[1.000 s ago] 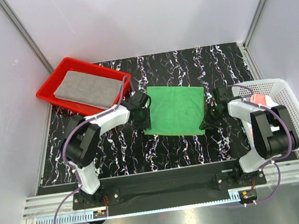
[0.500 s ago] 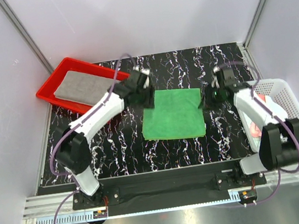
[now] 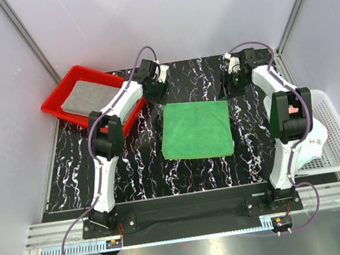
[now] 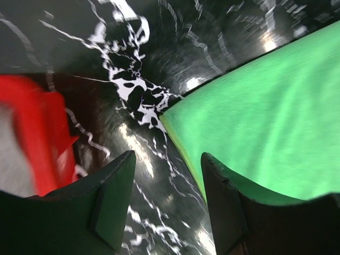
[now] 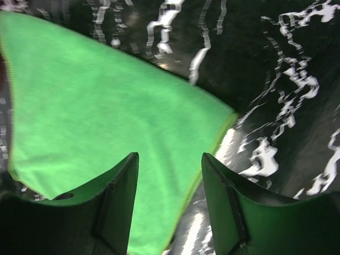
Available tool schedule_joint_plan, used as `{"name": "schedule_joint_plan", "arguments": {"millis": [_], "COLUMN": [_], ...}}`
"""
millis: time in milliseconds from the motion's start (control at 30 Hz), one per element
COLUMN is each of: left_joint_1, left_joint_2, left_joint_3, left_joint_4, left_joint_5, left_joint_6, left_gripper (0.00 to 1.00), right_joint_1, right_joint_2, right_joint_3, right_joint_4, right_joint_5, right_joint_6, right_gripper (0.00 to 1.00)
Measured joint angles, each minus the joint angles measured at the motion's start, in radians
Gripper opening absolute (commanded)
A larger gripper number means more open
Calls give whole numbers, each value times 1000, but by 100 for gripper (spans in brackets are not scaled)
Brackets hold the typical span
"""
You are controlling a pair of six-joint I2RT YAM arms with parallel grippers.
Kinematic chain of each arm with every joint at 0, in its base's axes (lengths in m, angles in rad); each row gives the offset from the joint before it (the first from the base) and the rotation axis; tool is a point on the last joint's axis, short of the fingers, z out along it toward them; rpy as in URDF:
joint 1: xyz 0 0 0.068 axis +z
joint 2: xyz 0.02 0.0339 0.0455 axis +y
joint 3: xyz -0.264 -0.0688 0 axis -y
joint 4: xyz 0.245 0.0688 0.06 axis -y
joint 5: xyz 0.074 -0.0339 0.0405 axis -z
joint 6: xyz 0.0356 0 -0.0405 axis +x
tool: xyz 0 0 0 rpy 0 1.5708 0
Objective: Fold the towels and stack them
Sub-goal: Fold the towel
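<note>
The bright green towel [image 3: 197, 130] lies flat as a square in the middle of the table. My left gripper [image 3: 156, 94] is open and empty just beyond its far left corner; the left wrist view shows the towel [image 4: 265, 106] right of the open gripper [image 4: 167, 178]. My right gripper [image 3: 231, 86] is open and empty just beyond the far right corner; in the right wrist view the gripper [image 5: 170, 172] hangs over the towel's [image 5: 106, 106] edge. The grey towel [image 3: 92, 95] lies folded in the red tray. A bit of salmon-pink towel [image 3: 292, 109] shows behind the right arm. The white towel lies in the white mesh basket.
The red tray [image 3: 57, 92] stands at the far left and shows in the left wrist view [image 4: 37, 127]. The white mesh basket [image 3: 337, 142] stands at the right edge. Enclosure walls close the back and sides.
Both grippers have moved from the green towel's near corners toward the back, past its far corners. The towel now lies squarer and slightly nearer.
</note>
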Motion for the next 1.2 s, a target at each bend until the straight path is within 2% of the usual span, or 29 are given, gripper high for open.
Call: {"name": "schedule_joint_plan", "arguments": {"millis": [167,367,567,767,833,867,933,1000,1033,1133,1200], "left_joint_1": [-1,-6,-7,-7,-7,-7,-7,-7,-7,-8,-8], "left_joint_2": [71,95,127,182,193,195,195,195,196,197,197], "left_joint_3": [15,77,101,116,122,125,130,134,135,140,140], "left_joint_4": [-12,5,21,10,10,9,9,10,8,7,7], "left_joint_5": [34,60,67,85,93,99,109,116,117,117,114], "left_joint_6": [51,94,132,172,180,185,192,197,200,208,209], "left_gripper": [58,53,45,43,39,31,23,6,0,0,0], "right_joint_1": [-42,-58,-73,-78,-79,-79,-80,-80,-80,-82,-84], "right_joint_2": [149,283,358,401,409,410,411,415,419,429,429], "right_joint_3": [127,261,326,386,397,399,399,399,399,405,405], "right_joint_4": [-86,-159,-204,-246,-257,-259,-264,-265,-265,-265,-263], "right_joint_5": [-39,-77,-107,-129,-134,-135,-139,-145,-151,-162,-159], "right_joint_6": [-99,-189,-252,-312,-326,-333,-348,-359,-364,-375,-383], "right_gripper": [55,54,51,47,43,41,32,24,15,0,0]}}
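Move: The green towel's far left corner lies about 2 cm ahead of the left hand, 2 cm to its right and 6 cm below. The far right corner is some 3 cm ahead of the right hand, 3 cm to its right and 8 cm below. From the left hand, the red tray's middle is about 8 cm ahead and 24 cm left; from the right hand, the white basket's middle is about 19 cm back and 30 cm right. Lower both open grippers onto the green towel's far corners: the right some 8 cm, easing forward and right; the left about 5 cm with a slight lift midway, drifting right. Turn the left clockwise and the right counter-clockwise, about 15 degrees each, then shut both at the bottom to pinch the corners. ##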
